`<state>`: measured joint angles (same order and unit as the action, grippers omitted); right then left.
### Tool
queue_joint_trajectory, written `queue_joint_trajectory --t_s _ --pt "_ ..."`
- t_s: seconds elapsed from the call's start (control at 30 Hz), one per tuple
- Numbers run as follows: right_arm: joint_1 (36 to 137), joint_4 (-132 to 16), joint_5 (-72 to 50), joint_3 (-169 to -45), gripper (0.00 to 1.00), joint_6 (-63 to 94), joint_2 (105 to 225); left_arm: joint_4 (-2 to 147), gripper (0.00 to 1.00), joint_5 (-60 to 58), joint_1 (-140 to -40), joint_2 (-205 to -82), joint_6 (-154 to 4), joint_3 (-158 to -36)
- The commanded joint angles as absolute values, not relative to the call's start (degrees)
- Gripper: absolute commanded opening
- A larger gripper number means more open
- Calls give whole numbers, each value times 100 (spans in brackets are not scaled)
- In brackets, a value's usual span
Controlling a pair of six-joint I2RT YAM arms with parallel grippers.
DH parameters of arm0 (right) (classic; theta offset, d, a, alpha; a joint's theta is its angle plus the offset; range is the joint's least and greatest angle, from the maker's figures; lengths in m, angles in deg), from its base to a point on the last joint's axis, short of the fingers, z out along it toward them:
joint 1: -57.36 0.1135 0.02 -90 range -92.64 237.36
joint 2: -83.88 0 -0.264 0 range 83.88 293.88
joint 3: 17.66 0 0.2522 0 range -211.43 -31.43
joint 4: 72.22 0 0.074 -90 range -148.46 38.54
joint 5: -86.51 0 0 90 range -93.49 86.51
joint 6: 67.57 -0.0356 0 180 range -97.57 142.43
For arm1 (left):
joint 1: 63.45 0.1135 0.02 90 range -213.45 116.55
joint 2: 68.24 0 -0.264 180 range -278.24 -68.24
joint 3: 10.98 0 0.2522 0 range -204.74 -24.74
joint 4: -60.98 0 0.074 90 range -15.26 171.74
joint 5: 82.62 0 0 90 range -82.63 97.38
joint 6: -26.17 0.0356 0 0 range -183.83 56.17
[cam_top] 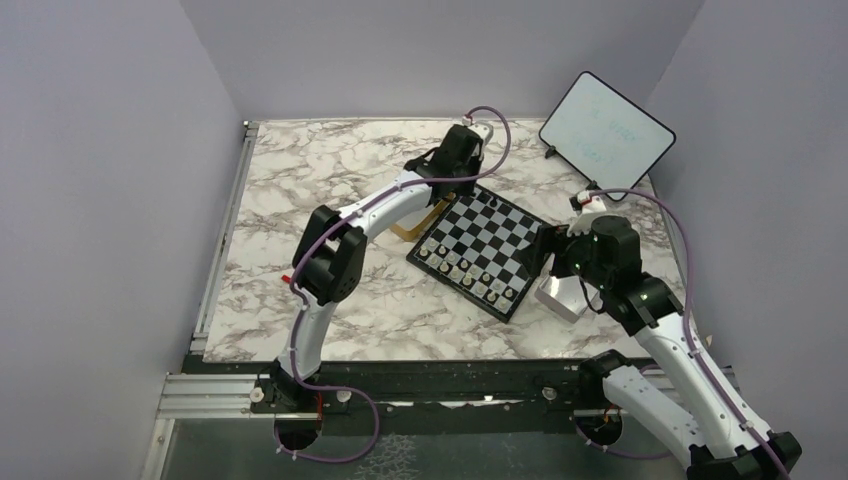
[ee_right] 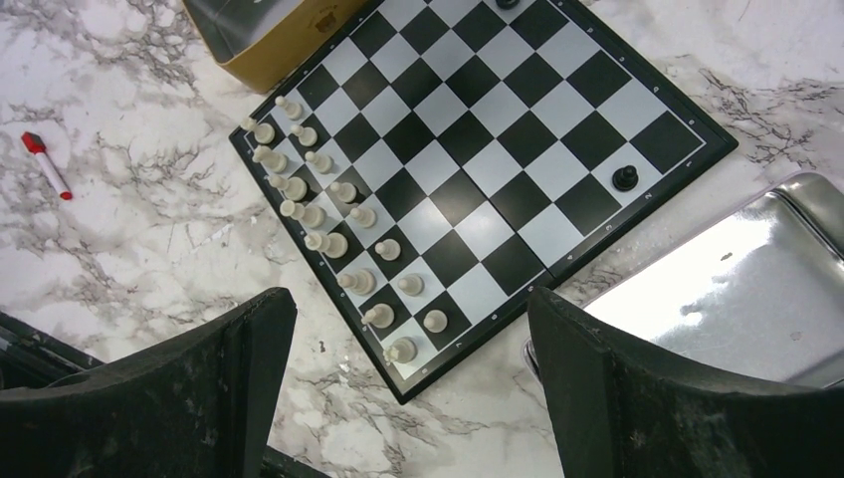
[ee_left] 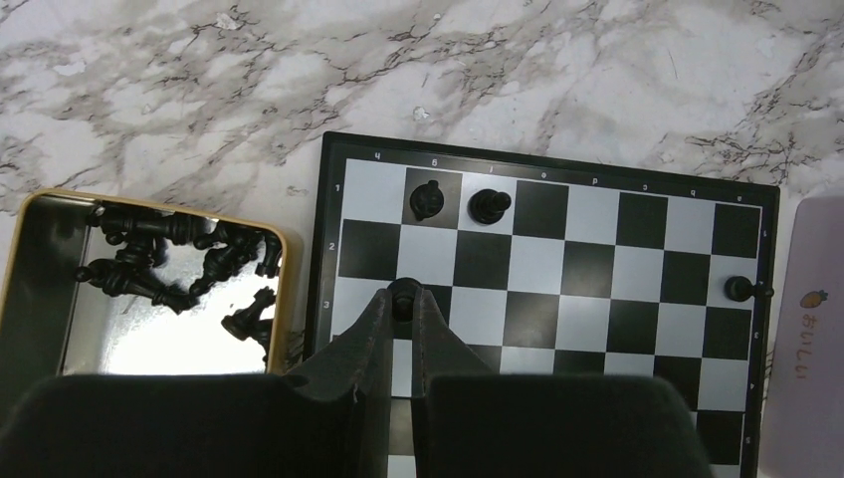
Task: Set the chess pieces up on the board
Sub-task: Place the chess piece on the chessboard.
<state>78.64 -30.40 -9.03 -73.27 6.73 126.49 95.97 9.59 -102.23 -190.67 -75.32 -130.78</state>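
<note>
The board (cam_top: 487, 240) lies in the middle of the marble table. Pale chess pieces (ee_right: 328, 214) fill two rows along its near-left side. On the far rows stand two black pieces (ee_left: 427, 200) side by side and a third (ee_left: 738, 289) at the opposite edge. My left gripper (ee_left: 403, 299) hangs over the board's far corner (cam_top: 466, 183), shut on a small black piece (ee_left: 403, 295) pinched at the fingertips. More black pieces (ee_left: 164, 264) lie loose in the gold tin (ee_left: 30, 249). At the board's near right corner my right gripper (ee_right: 408, 304) stands wide open with nothing between its fingers (ee_right: 234, 383).
A silver tin lid (ee_right: 737, 289) lies right of the board under my right arm. A red marker (ee_right: 47, 164) rests on the marble to the left. A whiteboard leans at the back right. Grey walls enclose the table.
</note>
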Motion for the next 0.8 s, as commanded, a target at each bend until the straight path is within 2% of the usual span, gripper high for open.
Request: queue_joint_trajectory --t_s 0.0,0.77 --pt "7855 -3022 -702 -7266 92 608 12445 9289 8 897 -10279 -19343 -7630 -13033" --pt "7854 -3067 -755 -7231 93 692 12448 9053 8 1419 -10300 -20019 -7343 -13257"
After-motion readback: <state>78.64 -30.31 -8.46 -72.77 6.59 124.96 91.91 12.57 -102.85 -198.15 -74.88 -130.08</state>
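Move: The left hand holds a black chess piece some 13 cm above the board; the dark square on the gold box's side, next to the far corner square, lies about 2 cm ahead and level sideways. The black knight stands roughly 3 cm ahead and 4 cm right of the hand, the black bishop 1 cm ahead and 6 cm right, the gold box 3 cm ahead and 12 cm left. From the right hand, that square is about 23 cm ahead, 15 cm left and 18 cm down. Keeping its pinch on the black piece, the left hand sinks almost straight down, about 7 cm, towards the dark square beside the far corner square, quick at first and then easing nearly to a stop above the board. Over the last part it creeps forward by roughly 1 cm, the wrist barely tilting and the fingers staying closed on the piece. ##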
